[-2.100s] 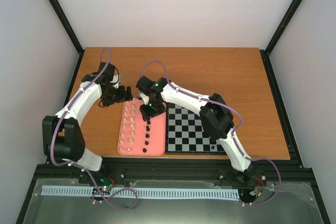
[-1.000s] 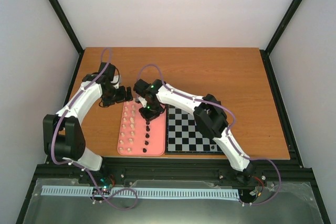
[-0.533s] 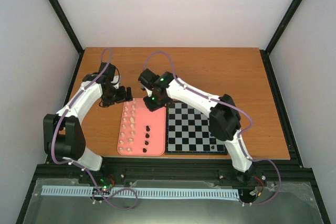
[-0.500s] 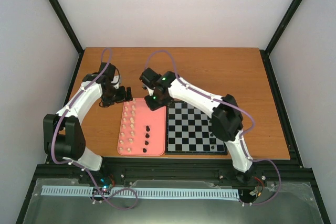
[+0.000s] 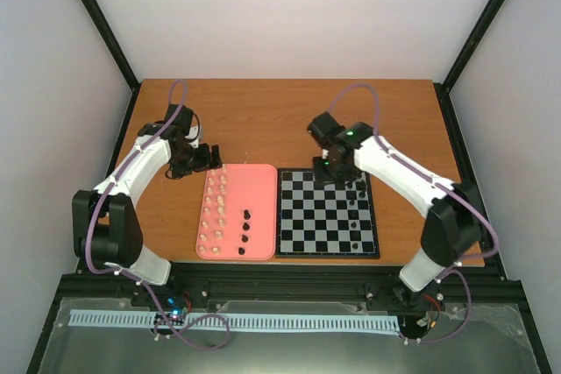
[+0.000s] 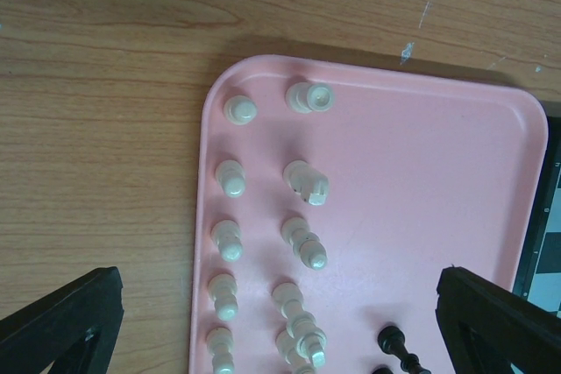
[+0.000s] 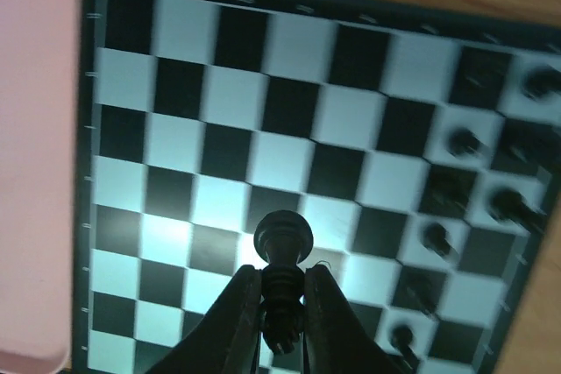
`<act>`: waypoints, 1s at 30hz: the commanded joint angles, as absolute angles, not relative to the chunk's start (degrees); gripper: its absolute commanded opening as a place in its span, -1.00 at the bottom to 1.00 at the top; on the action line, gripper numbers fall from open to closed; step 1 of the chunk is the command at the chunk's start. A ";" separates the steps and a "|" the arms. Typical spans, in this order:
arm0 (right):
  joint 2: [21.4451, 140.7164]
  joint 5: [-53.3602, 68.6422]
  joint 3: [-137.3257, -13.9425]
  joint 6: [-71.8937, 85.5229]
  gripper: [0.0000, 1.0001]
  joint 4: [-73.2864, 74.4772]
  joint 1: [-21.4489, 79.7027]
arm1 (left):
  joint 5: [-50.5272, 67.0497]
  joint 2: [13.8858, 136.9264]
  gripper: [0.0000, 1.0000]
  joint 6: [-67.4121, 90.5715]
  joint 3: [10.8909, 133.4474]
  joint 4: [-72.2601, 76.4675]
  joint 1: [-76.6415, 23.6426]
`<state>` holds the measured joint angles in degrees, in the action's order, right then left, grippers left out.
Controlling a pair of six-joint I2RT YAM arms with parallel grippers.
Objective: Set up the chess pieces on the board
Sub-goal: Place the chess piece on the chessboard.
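The board (image 5: 307, 216) lies right of the pink tray (image 5: 259, 186). My right gripper (image 5: 332, 168) hovers over the board's far edge. In the right wrist view it (image 7: 282, 278) is shut on a black chess piece (image 7: 282, 238), held above the checks (image 7: 202, 129). Several black pieces (image 5: 354, 192) stand along the board's right columns (image 7: 463, 142). Four more black pieces (image 5: 245, 217) lie on the tray beside rows of cream-white pieces (image 5: 215, 208). My left gripper (image 5: 207, 157) waits open at the tray's far left corner, its fingers (image 6: 66, 321) spread wide above the white pieces (image 6: 305, 183).
The pink tray (image 6: 421, 181) rests on the wooden table (image 5: 394, 120) against the board's left edge (image 6: 550, 216). Black frame posts stand at the table's corners. The left arm's elbow hangs over the table's near left side.
My right arm has swung right, from over the tray's far end to over the board's far edge, carrying the black piece. The left arm has not moved.
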<state>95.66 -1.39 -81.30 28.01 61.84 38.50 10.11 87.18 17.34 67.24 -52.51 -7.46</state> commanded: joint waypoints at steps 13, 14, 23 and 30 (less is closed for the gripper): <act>73.72 -4.18 -61.01 39.55 -0.94 68.75 23.66 | 12.48 87.60 1.00 17.93 69.11 -51.43 -7.65; 73.64 -3.51 -60.12 39.13 -0.94 67.71 22.62 | 12.50 87.56 1.00 17.89 69.06 -51.48 -7.69; 78.36 -2.23 -57.51 35.77 -0.95 60.60 19.26 | 12.40 87.87 1.00 17.80 69.05 -51.50 -7.67; 82.34 -2.26 -56.90 34.27 -0.94 56.50 18.40 | 12.11 88.26 0.99 17.64 69.35 -51.85 -7.65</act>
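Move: The right hand already grips a tall black piece; the empty edge square it is taken to lies some 14 cm to its right, about 3 cm back and 11 cm below. The last edge piece stands next beyond that square, level with the hand, 14 cm right and 9 cm below, and a pawn stands 3 cm to the left of the square, 10 cm below the hand. From the left hand the square is roughly 42 cm right, 10 cm back and 10 cm below. Keeping its pinch on the black piece, the right hand swings about 14 cm to the right across the board to its right-hand edge column, drawing back some 6 cm on the way before easing forward again over the last 2 to 3 cm. It rises slightly at first, then sinks to end about 5 cm lower than it began, the wrist turning some 25 degrees clockwise and the fingers staying shut, so that the piece comes down towards the empty edge square. ##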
